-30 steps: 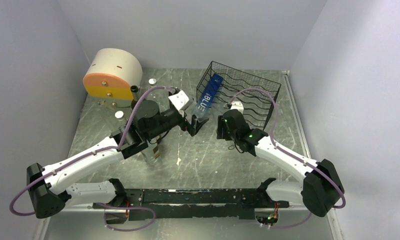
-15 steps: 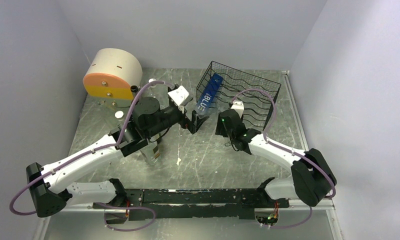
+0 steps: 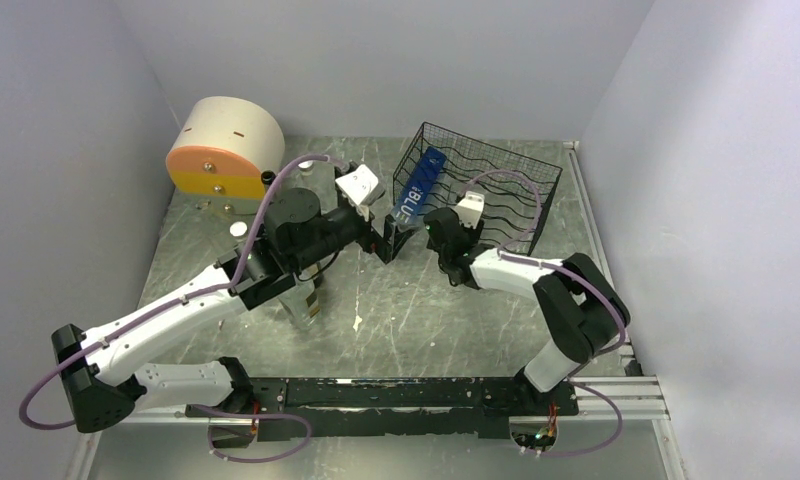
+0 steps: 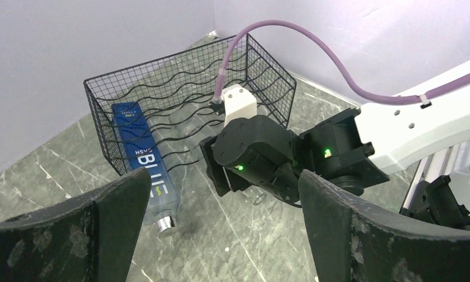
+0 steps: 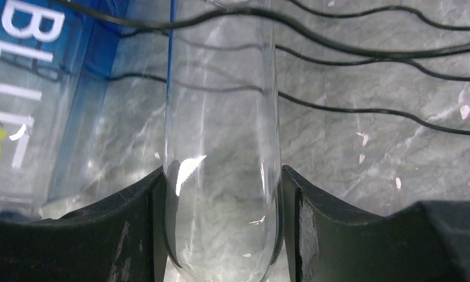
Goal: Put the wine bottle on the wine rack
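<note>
The black wire wine rack [image 3: 511, 185] stands at the back right of the table. A blue bottle [image 3: 417, 193] lies in its leftmost row, silver cap [image 4: 165, 224] poking out over the front. My right gripper [image 5: 221, 235] is shut on the rounded end of a clear glass wine bottle [image 5: 221, 135], which points into the rack [image 5: 368, 53] right beside the blue bottle [image 5: 39, 100]. My left gripper [image 3: 384, 243] hovers open high above the table, facing the right wrist [image 4: 256, 153], and holds nothing.
A round cream drum with an orange and yellow face [image 3: 226, 150] sits at the back left. Clear bottles with white caps stand near it. A small object [image 3: 306, 305] stands under the left forearm. Grey walls close in the sides and back.
The right arm has folded in and pushed its gripper towards the rack with the clear bottle. The left gripper has crept slightly towards the rack and stays open.
</note>
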Tool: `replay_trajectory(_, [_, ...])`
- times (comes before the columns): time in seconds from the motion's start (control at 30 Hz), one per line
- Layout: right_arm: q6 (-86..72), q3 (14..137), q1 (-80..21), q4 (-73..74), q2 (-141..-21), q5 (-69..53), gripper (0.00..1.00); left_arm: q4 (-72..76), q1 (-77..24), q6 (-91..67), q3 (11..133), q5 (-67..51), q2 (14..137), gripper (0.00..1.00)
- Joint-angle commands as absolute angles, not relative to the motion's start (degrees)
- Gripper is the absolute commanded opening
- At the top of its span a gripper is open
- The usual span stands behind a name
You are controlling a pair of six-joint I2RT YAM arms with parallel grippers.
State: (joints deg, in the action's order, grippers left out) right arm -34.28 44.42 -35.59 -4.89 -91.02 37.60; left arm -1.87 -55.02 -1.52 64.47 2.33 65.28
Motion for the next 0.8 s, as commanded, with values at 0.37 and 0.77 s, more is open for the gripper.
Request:
replay_trajectory(0.37, [-39.5, 56.0, -33.5, -7.9, -101.1, 47.4, 0.19, -3.8, -55.2, -0.7, 70.5, 2.7, 68.2, 0.99])
replay_trajectory(0.77, [-35.2, 56.0, -32.3, -15.0, -105.6, 47.4, 0.34, -4.8, -55.1, -0.6, 71.8, 1.5, 69.8, 0.99])
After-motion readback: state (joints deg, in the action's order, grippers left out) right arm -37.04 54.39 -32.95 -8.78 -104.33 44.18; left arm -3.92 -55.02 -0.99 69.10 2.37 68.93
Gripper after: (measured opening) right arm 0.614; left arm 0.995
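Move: The right hand holds the clear bottle, its body reaching ahead into the wine rack; the middle of the rack is about 8 cm ahead of the hand, 3 cm to its right and some 2 cm lower. The middle of the blue bottle, already in the rack, lies roughly 10 cm to the right hand's left and 6 cm ahead. From the open left hand the rack is about 17 cm ahead, 17 cm to the right and 31 cm below. Still gripping the clear bottle, the right hand pushes it about 5 cm forward, deeper into the rack beside the blue bottle, between the upper and lower wavy wires. The hand rises about 1 cm at first, then sinks some 2 cm as the forward travel slows, while turning roughly 10 degrees clockwise. ##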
